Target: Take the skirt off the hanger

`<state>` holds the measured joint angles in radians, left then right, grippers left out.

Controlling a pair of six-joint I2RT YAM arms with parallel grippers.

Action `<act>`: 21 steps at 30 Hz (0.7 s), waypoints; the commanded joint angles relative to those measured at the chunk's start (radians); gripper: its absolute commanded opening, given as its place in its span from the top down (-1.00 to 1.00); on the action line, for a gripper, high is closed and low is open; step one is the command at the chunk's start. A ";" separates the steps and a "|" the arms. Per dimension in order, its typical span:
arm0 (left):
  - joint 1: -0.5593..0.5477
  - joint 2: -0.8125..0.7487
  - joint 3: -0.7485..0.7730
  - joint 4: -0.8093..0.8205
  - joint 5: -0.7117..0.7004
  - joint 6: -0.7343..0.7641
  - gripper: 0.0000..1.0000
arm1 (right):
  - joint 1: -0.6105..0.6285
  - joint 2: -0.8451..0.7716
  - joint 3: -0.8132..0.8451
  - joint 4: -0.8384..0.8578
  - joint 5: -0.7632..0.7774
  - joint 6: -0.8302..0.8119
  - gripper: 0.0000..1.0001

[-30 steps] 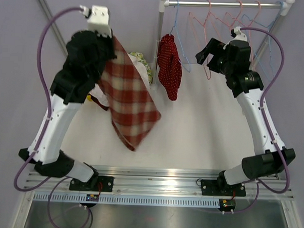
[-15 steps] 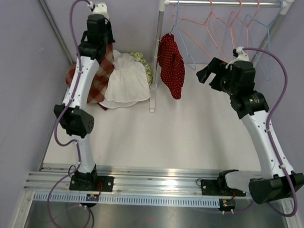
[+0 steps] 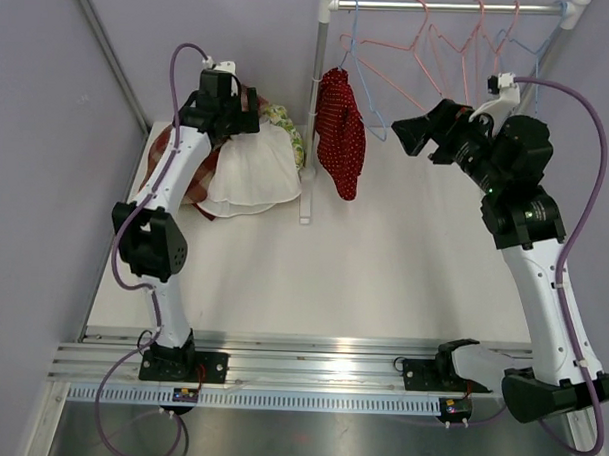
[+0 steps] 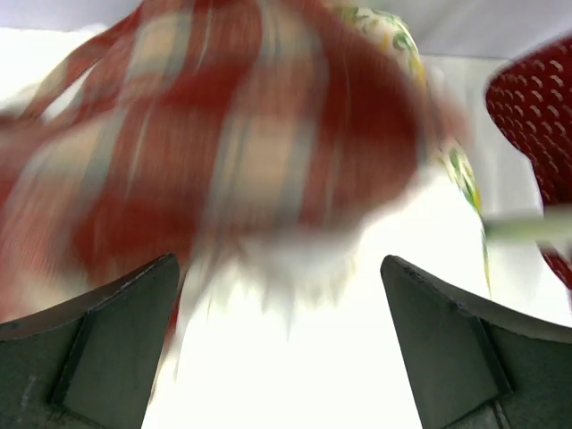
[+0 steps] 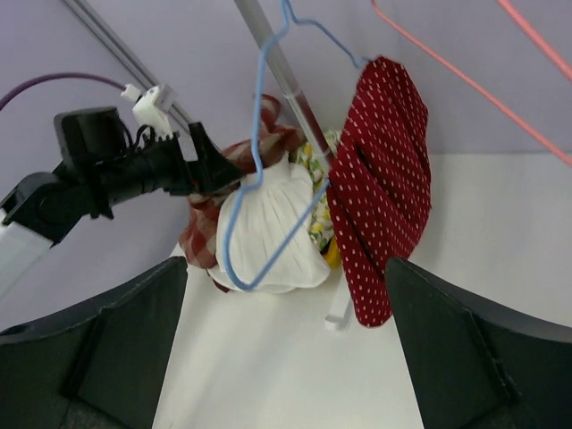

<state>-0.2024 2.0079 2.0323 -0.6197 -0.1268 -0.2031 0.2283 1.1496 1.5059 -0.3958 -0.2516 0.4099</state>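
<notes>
A red white-dotted skirt [image 3: 341, 134] hangs from a blue wire hanger [image 3: 353, 45] at the left end of the rail; in the right wrist view the skirt [image 5: 380, 179] and the hanger [image 5: 259, 179] show close up. My right gripper [image 3: 403, 134] is open in the air just right of the skirt, nothing between its fingers [image 5: 286, 268]. My left gripper [image 3: 246, 121] is open over the clothes pile at back left. In the left wrist view the gripper [image 4: 277, 268] holds nothing, and a blurred red plaid skirt [image 4: 223, 143] lies ahead of it over white cloth.
The pile [image 3: 249, 166] holds a white garment, the plaid skirt [image 3: 182, 159] and a floral piece [image 3: 283, 122]. The rack's white post [image 3: 315, 98] stands between the pile and the dotted skirt. Several bare pink and blue hangers [image 3: 461, 43] hang along the rail.
My left gripper carried the plaid skirt to the back-left pile, opened and let it go. My right arm rose toward the rail, staying open.
</notes>
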 commanded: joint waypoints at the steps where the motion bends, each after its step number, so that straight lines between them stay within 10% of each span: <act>1: -0.052 -0.300 -0.075 0.101 -0.025 0.019 -0.98 | -0.001 0.051 0.117 0.066 -0.069 -0.042 -0.99; 21: -0.405 -1.113 -0.972 -0.046 -0.214 -0.165 -0.98 | 0.140 0.782 0.881 -0.044 -0.120 -0.011 -0.93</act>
<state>-0.5812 0.9710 1.0645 -0.6716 -0.2890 -0.3161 0.3138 1.9026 2.2719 -0.4053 -0.3607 0.4137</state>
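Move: The blue hanger that still carries the red dotted skirt has its middle some 17 cm ahead of the right hand, about 8 cm left and roughly level. The skirt's middle is about 22 cm ahead, 7 left and 20 below; the nearest pink hanger is 17 ahead, 3 right and slightly higher. For the left hand, that dotted skirt is about 24 cm to the right and 2 back, near its height, while the plaid skirt lies 5 ahead, 8 left, 14 below. Forward and left, the right hand arcs in towards the blue hanger, about 16 cm out and 10 to the left, rising some 6 cm first and sinking most of that again, jaws kept wide open and turning about 10 degrees counter-clockwise to straddle the wire. Meanwhile the empty, open left hand draws back some 28 cm off the clothes pile, rising about 15 cm over the way and coming down again. ##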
